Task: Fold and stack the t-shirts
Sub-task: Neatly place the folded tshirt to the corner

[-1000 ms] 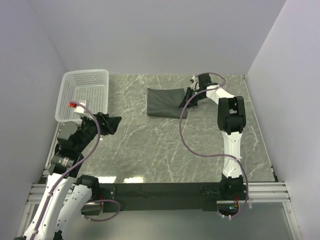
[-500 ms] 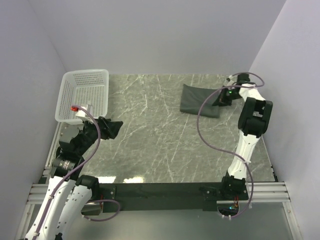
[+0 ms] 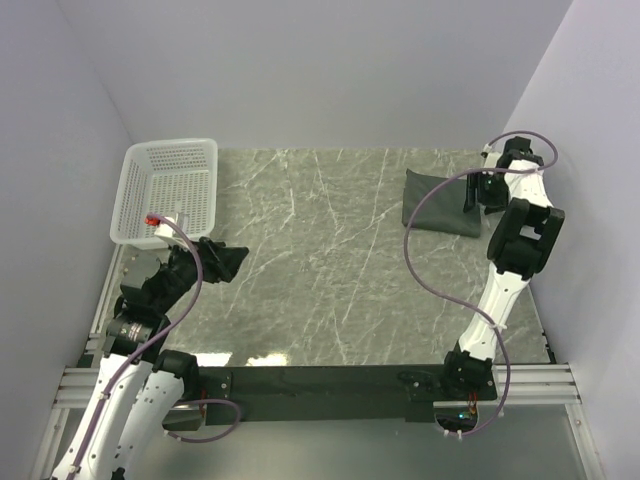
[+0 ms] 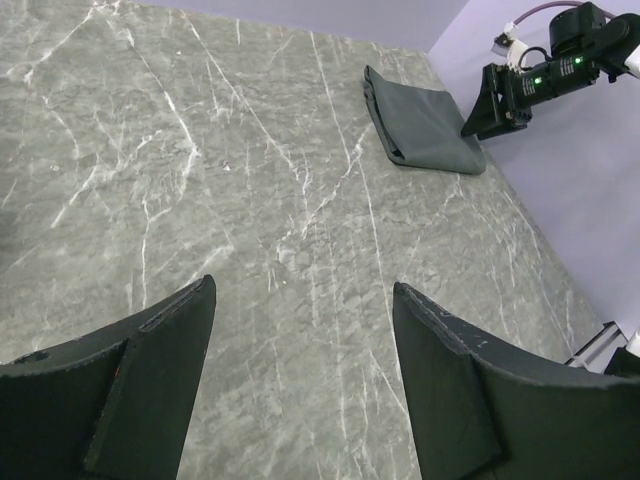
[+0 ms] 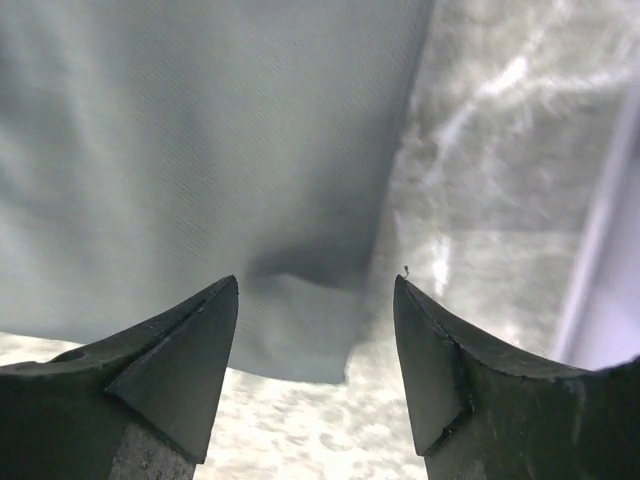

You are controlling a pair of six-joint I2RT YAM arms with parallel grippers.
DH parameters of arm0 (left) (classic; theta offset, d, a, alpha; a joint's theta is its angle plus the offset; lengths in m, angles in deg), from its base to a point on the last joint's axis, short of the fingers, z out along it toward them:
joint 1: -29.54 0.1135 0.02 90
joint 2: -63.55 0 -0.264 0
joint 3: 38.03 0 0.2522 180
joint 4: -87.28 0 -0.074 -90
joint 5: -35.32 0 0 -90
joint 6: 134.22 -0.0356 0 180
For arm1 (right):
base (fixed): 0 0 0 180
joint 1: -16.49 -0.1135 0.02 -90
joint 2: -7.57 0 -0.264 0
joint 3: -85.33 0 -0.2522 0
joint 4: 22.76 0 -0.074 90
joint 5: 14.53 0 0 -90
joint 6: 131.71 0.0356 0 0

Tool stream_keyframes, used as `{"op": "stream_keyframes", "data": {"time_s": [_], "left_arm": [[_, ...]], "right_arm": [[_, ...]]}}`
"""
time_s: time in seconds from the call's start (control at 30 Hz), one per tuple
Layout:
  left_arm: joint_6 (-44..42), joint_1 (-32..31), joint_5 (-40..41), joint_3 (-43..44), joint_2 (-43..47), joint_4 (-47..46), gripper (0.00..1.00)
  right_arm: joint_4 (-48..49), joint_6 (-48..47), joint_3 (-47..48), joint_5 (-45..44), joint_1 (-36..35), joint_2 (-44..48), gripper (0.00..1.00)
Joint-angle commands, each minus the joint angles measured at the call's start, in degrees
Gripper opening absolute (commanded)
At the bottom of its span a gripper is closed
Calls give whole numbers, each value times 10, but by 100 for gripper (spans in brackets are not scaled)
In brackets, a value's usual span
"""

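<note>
One folded dark charcoal t-shirt [image 3: 438,212] lies flat at the far right of the marble table [image 3: 320,270], and it also shows in the left wrist view as a t-shirt [image 4: 425,125] at the top right. My right gripper [image 3: 474,196] sits at its right edge. Seen from the right wrist, the right gripper [image 5: 315,280] is open, with a puckered corner of the t-shirt [image 5: 200,150] lying loose between its fingers. My left gripper [image 3: 226,260] hovers open over bare table at the near left, and the left gripper [image 4: 303,288] holds nothing.
A white mesh basket [image 3: 170,146] stands at the far left corner, just behind the left arm. The right side wall [image 3: 580,200] runs close beside the right arm and the shirt. Marble surface [image 4: 250,200] stretches between the two grippers.
The right gripper dragged the folded t-shirt from the far middle to the far right, then opened and let it go. The left arm barely shifted.
</note>
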Motion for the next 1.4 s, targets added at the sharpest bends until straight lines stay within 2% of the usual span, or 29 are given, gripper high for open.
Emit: {"op": "stream_keyframes", "data": {"time_s": [0.0, 0.17, 0.27, 0.3, 0.33, 0.37, 0.43, 0.5, 0.57, 0.6, 0.63, 0.73, 0.8, 0.87, 0.9, 1.0, 1.03, 1.1, 1.37], "left_arm": [[-3, -1, -11, 10, 5, -23, 77], [-11, -1, 7, 19, 4, -17, 78], [-19, -1, 31, 27, -3, -16, 86], [-15, -1, 51, 29, -6, -15, 93], [-14, -1, 61, 30, -16, -16, 96], [-14, -1, 68, 33, -21, -16, 97], [-15, -1, 94, 38, -43, -11, 98], [-11, 0, 125, 49, -59, 11, 99], [-11, 0, 182, 69, -83, 33, 99], [-18, 0, 185, 74, -87, 55, 99], [-22, 0, 232, 78, -91, 63, 99], [-38, 0, 271, 71, -81, 77, 99], [-50, 1, 295, 56, -73, 80, 99], [-54, 0, 306, 42, -60, 85, 99], [-53, 0, 304, 42, -55, 87, 99], [-58, 0, 300, 41, -37, 78, 100], [-59, 0, 301, 39, -33, 77, 99], [-61, 0, 296, 39, -32, 78, 99], [-66, 0, 273, 33, -20, 71, 99]], "right_arm": [[19, -51, -17, -98, -8, 73, 71], [57, -81, -83, -135, -18, 153, 72], [62, -117, -130, -127, -29, 219, 72], [59, -130, -142, -113, -36, 237, 72], [48, -160, -161, -61, -36, 272, 73], [29, -172, -173, -35, -38, 293, 82], [34, -178, -234, 18, -39, 362, 83], [79, -165, -287, 66, -38, 444, 83], [131, -144, -374, 88, -38, 506, 84], [148, -132, -404, 89, -39, 567, 84], [179, -127, -458, 87, -37, 598, 88], [235, -87, -557, 31, -36, 722, 89], [298, -49, -600, -57, -34, 809, 100], [344, 34, -651, -119, -29, 860, 100], [336, 57, -653, -118, -27, 890, 100], [294, 121, -648, -129, -23, 917, 100], [286, 171, -651, -159, -23, 921, 100], [274, 202, -653, -178, -23, 927, 100], [284, 235, -679, -229, -23, 960, 100]]}}
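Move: The folded t-shirt's middle lies about 11 cm to the right gripper's left, some 4 cm ahead and 3 cm below; these already open fingers are at its near right corner. The table's far right corner is roughly 16 cm ahead of that gripper and 7 cm to its right. From the left gripper the t-shirt is about 62 cm right, 29 cm ahead; the white basket is some 27 cm left and 26 cm ahead, both far below. Draw the right gripper back off the t-shirt's near right corner, then lift it up and back, about 23 cm back and 21 cm up in all, opening wide while the fingers tip up some 50 degrees and swing clockwise. Meanwhile bring the left gripper about 8 cm left and slightly forward, turning counter-clockwise and opening fully. ##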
